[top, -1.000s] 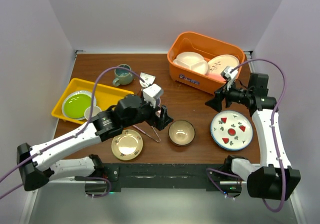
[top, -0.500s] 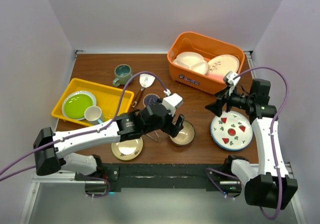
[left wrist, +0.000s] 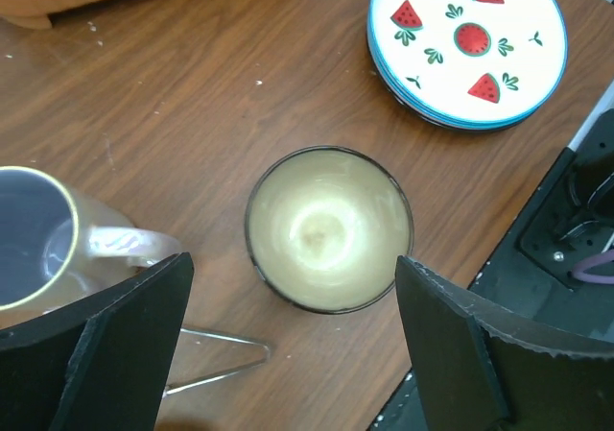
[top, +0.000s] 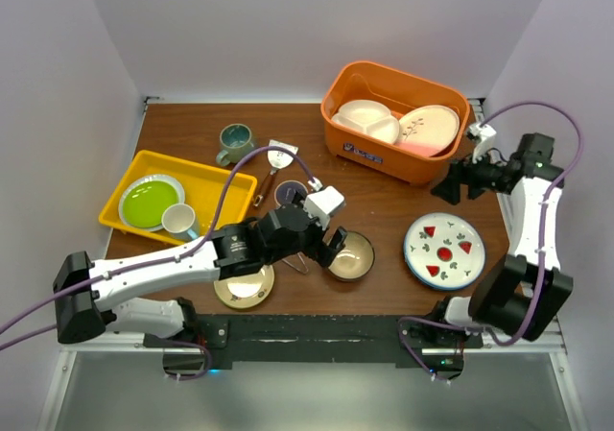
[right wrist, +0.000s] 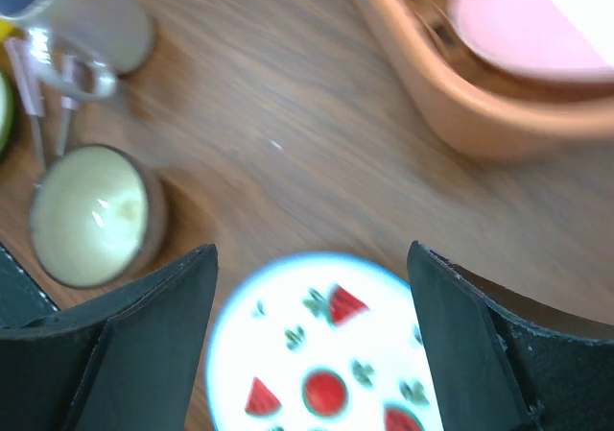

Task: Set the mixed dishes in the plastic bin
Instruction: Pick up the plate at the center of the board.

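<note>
The orange plastic bin (top: pixel 382 155) at the back right holds a white divided plate (top: pixel 365 117) and a pink floral plate (top: pixel 429 124). A bronze bowl (top: pixel 351 255) (left wrist: pixel 329 227) and a watermelon-print plate (top: pixel 444 250) (left wrist: pixel 467 42) (right wrist: pixel 326 354) sit near the front. My left gripper (top: pixel 332 242) (left wrist: pixel 297 345) is open and empty just above the bowl. My right gripper (top: pixel 448 186) (right wrist: pixel 312 345) is open and empty, between the bin and the watermelon plate. A lavender mug (top: pixel 291 193) (left wrist: pixel 38 239), a teal mug (top: pixel 234 143) and a brown-rimmed plate (top: pixel 244 284) lie on the left.
A yellow tray (top: pixel 206 174) at the left holds a lime-green plate (top: pixel 149 203) and a cream mug (top: pixel 178 220). A metal spatula (top: pixel 273 162) lies behind the lavender mug. Thin pink tongs (left wrist: pixel 206 359) lie left of the bowl. The bin's wall (right wrist: pixel 460 105) shows in the right wrist view.
My left gripper has swung right to hover over the bronze bowl. My right arm has moved right and back, away from the watermelon plate and farther from the bin.
</note>
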Controlling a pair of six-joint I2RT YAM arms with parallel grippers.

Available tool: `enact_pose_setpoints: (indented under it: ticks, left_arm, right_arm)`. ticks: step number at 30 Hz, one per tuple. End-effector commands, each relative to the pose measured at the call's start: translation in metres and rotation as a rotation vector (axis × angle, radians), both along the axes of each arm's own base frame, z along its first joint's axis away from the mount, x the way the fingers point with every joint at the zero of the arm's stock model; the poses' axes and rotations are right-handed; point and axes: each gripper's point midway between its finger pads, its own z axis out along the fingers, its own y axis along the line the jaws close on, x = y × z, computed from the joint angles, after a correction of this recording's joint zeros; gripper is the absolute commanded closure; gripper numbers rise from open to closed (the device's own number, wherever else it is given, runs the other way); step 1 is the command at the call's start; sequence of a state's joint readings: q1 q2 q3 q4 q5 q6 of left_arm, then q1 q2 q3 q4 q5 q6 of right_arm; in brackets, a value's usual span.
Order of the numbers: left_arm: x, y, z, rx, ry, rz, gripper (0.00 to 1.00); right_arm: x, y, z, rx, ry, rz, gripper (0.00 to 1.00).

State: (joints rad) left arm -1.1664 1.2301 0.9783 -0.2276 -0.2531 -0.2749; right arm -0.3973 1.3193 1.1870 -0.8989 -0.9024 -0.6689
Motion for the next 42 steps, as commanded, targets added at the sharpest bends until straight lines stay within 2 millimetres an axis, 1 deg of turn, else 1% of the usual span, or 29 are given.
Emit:
enact_pose_setpoints:
  ticks: [1,3,4,5,6,7,9,10,12,14,16,18,23,24,30,32,33,34,35,42]
  left_arm:
    - [0.019,0.011,0.016,-0.045,-0.096,0.002,0.08]
    - [0.019,0.012,0.01,-0.058,-0.079,-0.015,0.08]
    - [0.02,0.015,0.011,-0.074,-0.076,-0.009,0.08]
    - [0.019,0.016,0.011,-0.084,-0.072,-0.011,0.08]
    - [0.017,0.016,0.008,-0.097,-0.07,-0.017,0.08]
    - [0.016,0.019,0.013,-0.123,-0.071,-0.012,0.08]
    - [0.013,0.02,0.013,-0.146,-0.066,-0.024,0.08]
    - [0.012,0.021,0.017,-0.16,-0.067,-0.024,0.07]
    - [0.011,0.021,0.018,-0.166,-0.065,-0.027,0.07]
    - [0.011,0.022,0.02,-0.174,-0.061,-0.024,0.07]
    - [0.007,0.022,0.02,-0.184,-0.049,-0.031,0.08]
    - [0.006,0.021,0.02,-0.194,-0.044,-0.034,0.07]
    - [0.001,0.024,0.02,-0.216,-0.022,-0.032,0.07]
    - [0.0,0.023,0.021,-0.224,-0.017,-0.039,0.07]
    - [-0.007,0.024,0.018,-0.257,0.026,-0.04,0.08]
    - [-0.009,0.024,0.015,-0.259,0.038,-0.042,0.08]
    - [-0.009,0.024,0.015,-0.265,0.044,-0.04,0.08]
    - [-0.01,0.024,0.015,-0.266,0.048,-0.04,0.08]
    - [-0.009,0.021,0.023,-0.298,0.036,-0.044,0.08]
    - [-0.011,0.018,0.022,-0.303,0.051,-0.056,0.08]
  right_arm:
    - [-0.031,-0.033,-0.011,-0.074,0.109,0.025,0.17]
    - [-0.034,-0.055,-0.023,-0.144,0.142,-0.031,0.17]
    - [-0.038,-0.061,-0.033,-0.171,0.169,-0.051,0.17]
    - [-0.033,-0.069,-0.036,-0.202,0.161,-0.085,0.17]
    - [-0.035,-0.076,-0.039,-0.229,0.163,-0.106,0.17]
    - [-0.039,-0.082,-0.047,-0.261,0.189,-0.125,0.17]
    - [-0.038,-0.092,-0.052,-0.295,0.193,-0.155,0.17]
    - [-0.041,-0.096,-0.058,-0.313,0.217,-0.167,0.17]
    - [-0.039,-0.104,-0.063,-0.336,0.224,-0.184,0.18]
    - [-0.04,-0.113,-0.073,-0.366,0.248,-0.199,0.19]
    - [-0.043,-0.118,-0.081,-0.375,0.27,-0.209,0.19]
    - [-0.044,-0.125,-0.086,-0.402,0.277,-0.22,0.22]
    - [-0.049,-0.133,-0.109,-0.441,0.314,-0.223,0.25]
    - [-0.05,-0.135,-0.112,-0.447,0.324,-0.227,0.28]
    - [-0.054,-0.14,-0.124,-0.473,0.342,-0.211,0.31]
    - [-0.054,-0.142,-0.129,-0.481,0.348,-0.203,0.34]
    - [-0.056,-0.141,-0.134,-0.473,0.363,-0.194,0.36]
    - [-0.057,-0.139,-0.137,-0.465,0.369,-0.182,0.41]
    - [-0.058,-0.138,-0.139,-0.46,0.373,-0.177,0.42]
    - [-0.067,-0.129,-0.155,-0.429,0.408,-0.122,0.49]
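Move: Lying about 10 cm back, 6 cm to the right and some 18 cm below the open right hand is the watermelon plate, on top of the blue-rimmed stack. On the same board, the bowl sits about 18 cm left and 11 cm back of that hand; the orange bin's middle is roughly 20 cm ahead and 8 cm left. From the left hand the plate is about 30 cm right, nearly level fore and aft (2 cm ahead), 19 cm below. Swinging right and sinking, the right hand sweeps about 13 cm across, drawing back some 6 cm, then drops more steeply, 15 cm in all, to the plate's far right rim. Its fingers tip over to point more steeply down and close from wide to about half open, one over the plate, the other outside the rim. The left hand, still open by the bowl, drifts a couple of centimetres left, rolling slightly. ##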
